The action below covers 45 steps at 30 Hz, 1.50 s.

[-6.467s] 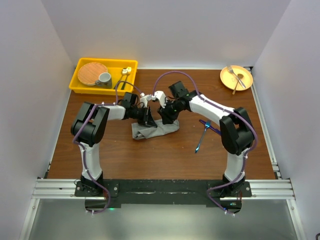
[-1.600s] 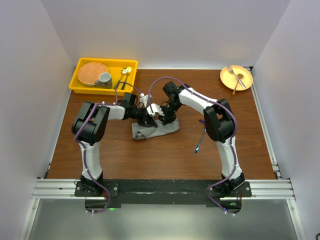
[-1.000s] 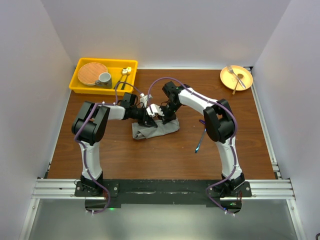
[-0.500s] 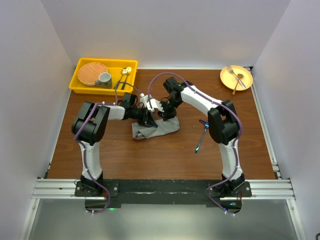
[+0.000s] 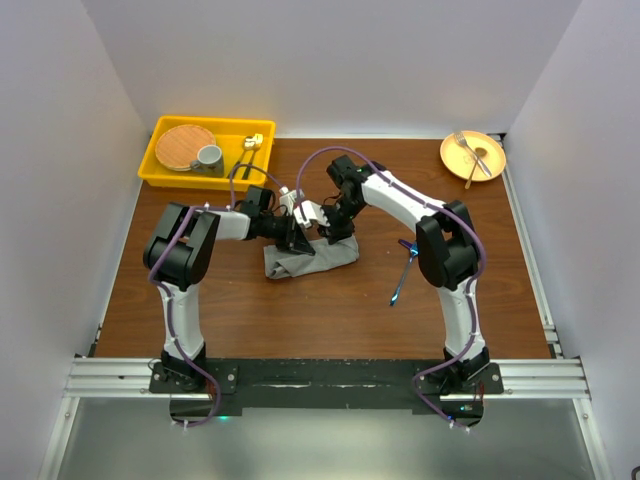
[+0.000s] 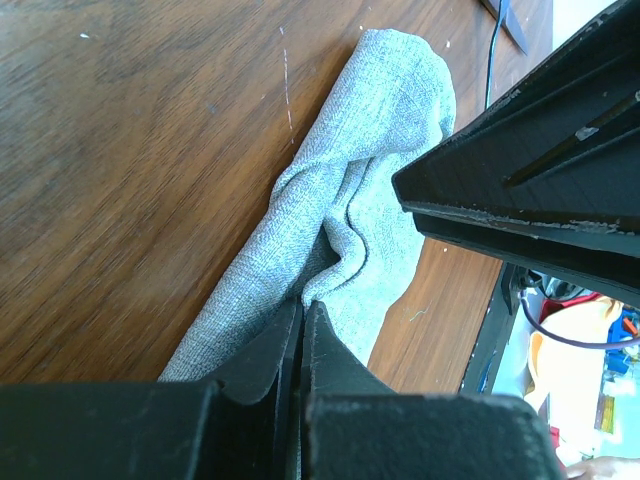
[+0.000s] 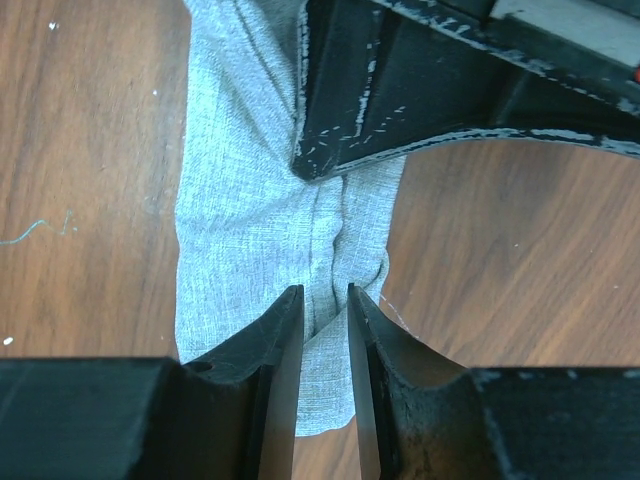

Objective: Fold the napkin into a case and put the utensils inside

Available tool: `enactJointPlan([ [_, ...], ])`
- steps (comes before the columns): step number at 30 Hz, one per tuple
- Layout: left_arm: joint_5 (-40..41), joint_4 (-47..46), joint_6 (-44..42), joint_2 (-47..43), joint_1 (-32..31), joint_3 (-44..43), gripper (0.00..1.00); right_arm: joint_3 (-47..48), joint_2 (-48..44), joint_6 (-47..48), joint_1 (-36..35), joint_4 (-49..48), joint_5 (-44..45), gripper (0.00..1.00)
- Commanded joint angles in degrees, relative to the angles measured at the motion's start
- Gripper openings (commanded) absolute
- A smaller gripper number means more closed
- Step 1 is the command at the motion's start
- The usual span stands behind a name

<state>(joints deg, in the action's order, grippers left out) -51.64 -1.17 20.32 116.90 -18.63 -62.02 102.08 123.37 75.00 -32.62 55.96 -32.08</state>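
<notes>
The grey napkin [image 5: 312, 258] lies folded into a narrow oblong strip at the table's middle, rumpled along its length [image 6: 370, 180] [image 7: 245, 230]. My left gripper [image 5: 297, 238] is shut, its tips [image 6: 303, 305] pinching a raised fold near the strip's middle. My right gripper [image 5: 328, 228] hangs just beside it, open a little [image 7: 325, 300], with a ridge of the cloth below the gap between its fingers. The blue-handled utensils [image 5: 404, 270] lie on the wood to the right of the napkin, apart from both grippers.
A yellow bin [image 5: 160, 168] at the back left holds a woven disc, a grey cup [image 5: 209, 156] and gold-headed cutlery [image 5: 250, 148]. At the back right a yellow plate [image 5: 490, 165] carries a silver fork. White walls close in the table.
The right gripper's jaws have drawn closer together, and the arm has shifted slightly back. The left gripper and the napkin have stayed put.
</notes>
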Motion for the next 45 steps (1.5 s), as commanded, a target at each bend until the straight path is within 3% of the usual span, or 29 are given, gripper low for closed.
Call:
enactJointPlan([
  [1,4.53,3.54,-3.18,2.28,0.09,1.82,0.00,0.14,0.20,3.39,-0.60,1.43,1.22,0.27],
  [23,4.35,3.81,-3.35,2.72,0.53,1.37,0.00,-0.22,3.37,4.80,-2.10,-0.07,3.51,0.27],
  [26,4.44,3.89,-3.35,2.72,0.62,1.37,0.00,-0.92,3.37,5.85,-2.09,0.28,4.04,0.24],
  [33,4.53,4.16,-3.62,2.80,0.70,1.37,0.00,-0.22,2.93,6.21,-2.01,1.16,4.74,0.01],
  [45,4.44,5.04,-4.41,2.63,1.05,1.55,0.00,-1.27,-2.25,-3.37,-1.57,-7.71,6.94,0.00],
])
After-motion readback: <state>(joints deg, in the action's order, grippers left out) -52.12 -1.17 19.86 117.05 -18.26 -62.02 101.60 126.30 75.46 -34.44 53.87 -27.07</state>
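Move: The napkin's fold that the right hand will shut on is about 3 cm below its open fingertips and 1 cm back. The napkin's right end is roughly 5 cm to the right of the hand and 2 cm back, 4 cm down; the blue utensil lies some 16 cm right, 8 cm back and 5 cm below. From the left hand, still pinching the pleat, that same spot on the fold is about 6 cm right and 1 cm ahead, at nearly its height. The napkin's fold is met from above: the right hand sinks about 3 cm onto the cloth, turning only some 5 degrees, then shuts its fingers from about a quarter open to pinch the fold, and at the very end eases forward about 1 cm with them closed. The left hand stays put, still pinching the pleat to hold the napkin. ##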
